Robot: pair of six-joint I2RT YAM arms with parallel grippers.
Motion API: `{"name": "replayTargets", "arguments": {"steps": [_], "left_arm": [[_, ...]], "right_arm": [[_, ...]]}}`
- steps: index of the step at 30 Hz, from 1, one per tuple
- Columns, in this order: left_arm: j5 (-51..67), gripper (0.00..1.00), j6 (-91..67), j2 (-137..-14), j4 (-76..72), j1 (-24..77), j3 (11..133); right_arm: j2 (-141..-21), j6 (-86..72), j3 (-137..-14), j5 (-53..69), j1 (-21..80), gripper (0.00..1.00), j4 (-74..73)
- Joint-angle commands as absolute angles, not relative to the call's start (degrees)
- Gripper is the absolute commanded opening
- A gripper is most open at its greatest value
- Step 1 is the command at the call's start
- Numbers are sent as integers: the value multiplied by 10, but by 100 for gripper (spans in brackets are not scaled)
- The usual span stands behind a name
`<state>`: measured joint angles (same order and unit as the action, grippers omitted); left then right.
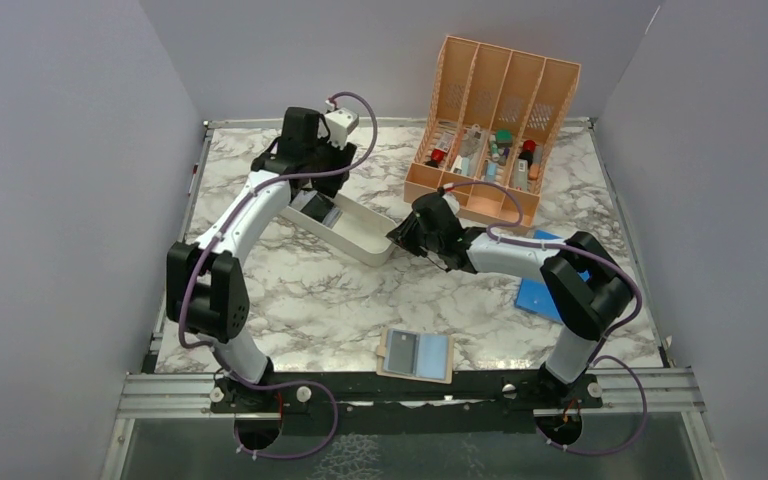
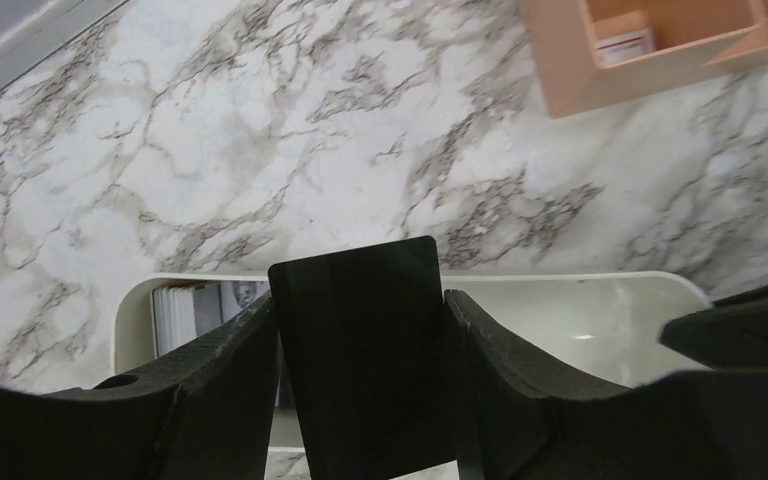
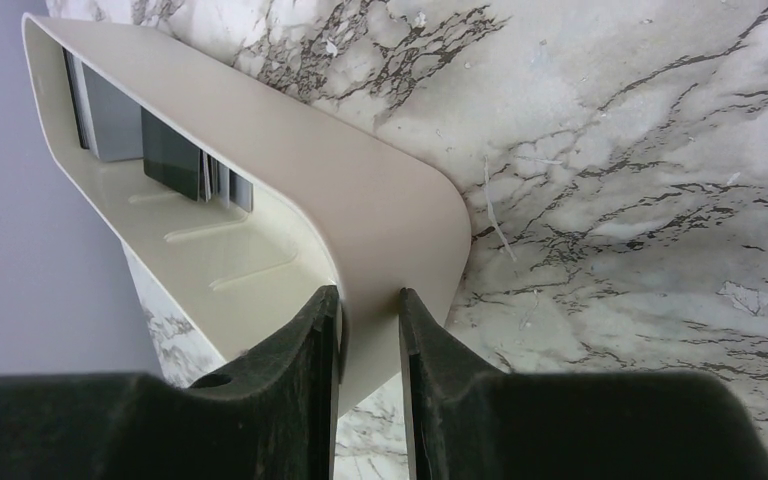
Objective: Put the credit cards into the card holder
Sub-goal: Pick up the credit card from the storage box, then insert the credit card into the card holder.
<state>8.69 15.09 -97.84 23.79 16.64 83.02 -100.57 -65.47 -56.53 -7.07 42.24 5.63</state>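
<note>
A black credit card (image 2: 360, 350) stands upright between the fingers of my left gripper (image 2: 360, 298), which is shut on its two side edges just above the white tray (image 2: 600, 320). More credit cards (image 2: 195, 312) stand stacked on edge at the tray's far left end, also seen from the right wrist as cards (image 3: 120, 125). My right gripper (image 3: 368, 292) is slightly open around the tray's end wall (image 3: 390, 230). The card holder (image 1: 416, 353) lies open at the table's near edge, blue-grey inside facing up, away from both grippers.
A peach slotted organizer (image 1: 495, 120) with small items stands at the back right, its corner in the left wrist view (image 2: 650, 70). A flat bright-blue rectangle (image 1: 538, 296) lies under the right arm. Grey walls close in the left, back and right sides.
</note>
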Motion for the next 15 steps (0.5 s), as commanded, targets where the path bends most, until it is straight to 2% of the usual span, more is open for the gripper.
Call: {"name": "replayTargets", "arguments": {"steps": [1,4,9,12,15], "left_arm": [[212,35,42,-923,249,170,841],[264,35,-21,-906,243,169,825],[324,33,-137,-862,183,170,772],[333,32,-203,-831,138,171,730],[343,33,-261,-796,78,178,681]], "right_arm": [[-993,-611,-559,-56,423,34,-11],[-970,-590,-565,-56,422,47,-27],[-907,-544,-557,-56,422,59,-50],[-850,-501,-538,-41,422,60,-50],[-775,-446,-499,11,422,57,-5]]}}
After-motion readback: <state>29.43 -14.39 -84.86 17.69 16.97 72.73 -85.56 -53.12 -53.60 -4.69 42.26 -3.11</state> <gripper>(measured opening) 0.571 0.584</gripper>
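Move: The open card holder that the black card in the left hand is bound for lies roughly 35 cm back, 18 cm to the right and 17 cm below that hand. The storage box's middle is about 8 cm back, 2 cm right and 14 cm down from it, the box's remaining cards about 5 cm back, 5 cm left and 14 cm down. From the right hand, pinching the box's near-right rim, the black card hangs some 10 cm ahead, 15 cm left and 9 cm up. The black card, already clear of the storage box and still pinched in the left fingers, is carried back about 8 cm, to the right and up, levelling off as the wrist rolls some 35 degrees, left side down. The box's rim comes free of the right hand, whose fingers open first; that hand then rises, drawing back and slightly right. ##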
